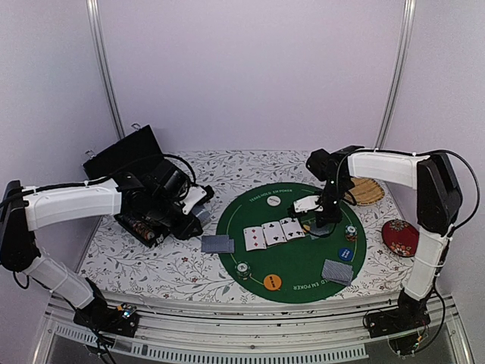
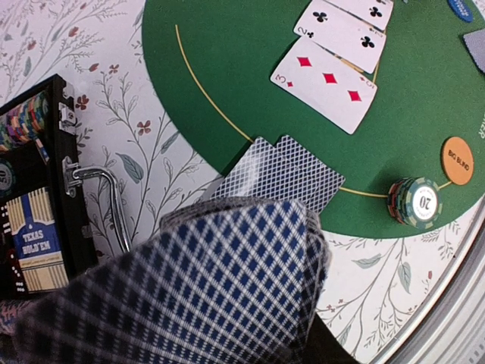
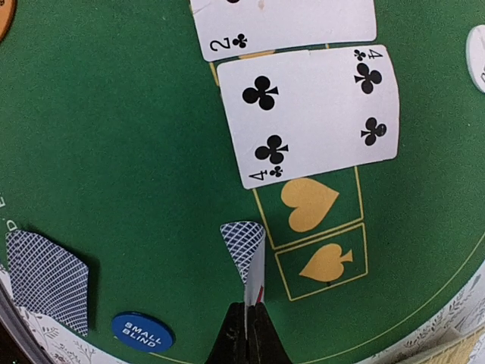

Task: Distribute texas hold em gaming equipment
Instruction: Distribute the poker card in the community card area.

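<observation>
My right gripper (image 3: 246, 309) is shut on one blue-backed playing card (image 3: 246, 246), held on edge just above the green poker mat (image 1: 292, 262), near the printed heart and spade boxes. Three face-up cards (image 1: 273, 233) lie in a row at the mat's centre, among them the 4 of clubs (image 3: 311, 114) and the 3 of diamonds (image 2: 326, 83). My left gripper (image 1: 197, 202) holds the fanned deck (image 2: 227, 288), which hides its fingers. Face-down pairs lie at left (image 2: 280, 176) and at right (image 3: 49, 277). Chip stacks (image 2: 415, 203) (image 1: 351, 233) and orange (image 2: 457, 161), blue (image 3: 142, 332) and white (image 1: 273, 201) discs sit on the mat.
An open black chip case (image 1: 144, 193) stands at the left under my left arm, its metal latch (image 2: 98, 182) near the deck. A red round cushion (image 1: 399, 236) and a tan woven mat (image 1: 367, 189) lie at the right. The floral tablecloth (image 1: 151, 262) surrounds the mat.
</observation>
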### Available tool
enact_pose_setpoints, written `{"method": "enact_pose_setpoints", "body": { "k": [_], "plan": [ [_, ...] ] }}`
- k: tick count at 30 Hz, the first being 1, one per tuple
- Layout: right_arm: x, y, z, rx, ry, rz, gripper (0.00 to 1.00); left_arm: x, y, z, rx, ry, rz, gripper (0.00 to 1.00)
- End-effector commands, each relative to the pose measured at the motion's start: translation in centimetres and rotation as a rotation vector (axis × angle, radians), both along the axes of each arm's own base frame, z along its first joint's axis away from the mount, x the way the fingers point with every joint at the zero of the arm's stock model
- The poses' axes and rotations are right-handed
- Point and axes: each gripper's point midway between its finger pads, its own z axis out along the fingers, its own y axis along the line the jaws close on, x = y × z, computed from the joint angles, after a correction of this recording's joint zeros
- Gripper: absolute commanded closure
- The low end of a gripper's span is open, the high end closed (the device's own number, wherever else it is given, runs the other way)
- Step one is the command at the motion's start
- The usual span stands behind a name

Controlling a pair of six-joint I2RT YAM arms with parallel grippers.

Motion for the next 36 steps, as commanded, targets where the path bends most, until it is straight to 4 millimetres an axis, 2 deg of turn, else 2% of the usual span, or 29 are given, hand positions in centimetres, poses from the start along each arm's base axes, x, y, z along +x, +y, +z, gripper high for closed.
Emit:
{"method": "enact_pose_setpoints", "body": {
  "k": [1,7,11,19,25,36],
  "plan": [
    [1.3,-0.2,-1.6,-0.046,-0.02,0.063,0.98,-0.2,0.3,0.9,-0.012,-0.029,0.007,0.6],
    [4.8,0.7,-2.7,-0.046,-0.16,0.157,0.98,-0.2,0.4,1.0,-0.004,-0.032,0.009,0.6],
    [5.5,1.3,-3.9,-0.03,-0.145,0.187,0.98,-0.1,0.4,1.2,-0.009,-0.032,0.01,0.6],
    [7.3,1.6,-5.3,0.008,-0.115,0.13,0.98,-0.2,0.5,1.3,-0.004,-0.03,0.013,0.6],
    [7.9,1.7,-6.2,0.02,-0.097,0.097,0.98,-0.1,0.5,1.3,-0.003,-0.03,0.018,0.6],
    [6.9,2.3,-5.8,0.063,-0.054,0.079,0.98,0.0,0.5,1.3,0.004,-0.028,0.021,0.6]
  ]
}}
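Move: The right hand already pinches a poker card, some 6 cm above the mat. Its place, the heart slot right beside the four of clubs, lies about 5 cm ahead and 2 cm to the left. The four of clubs is roughly 3 cm ahead and 8 cm left, the small blind chip 7 cm back and 10 cm right. From the left hand, holding the deck, the heart slot is about 9 cm ahead, 35 cm right and 10 cm below. With the card still pinched in its shut fingers, the right hand brings the card's trailing part down onto the mat beside the four of clubs. It travels about 8 cm forward while sinking some 5 cm, drifting slightly left and turning a few degrees counter-clockwise, then stays low over the mat without letting go. ##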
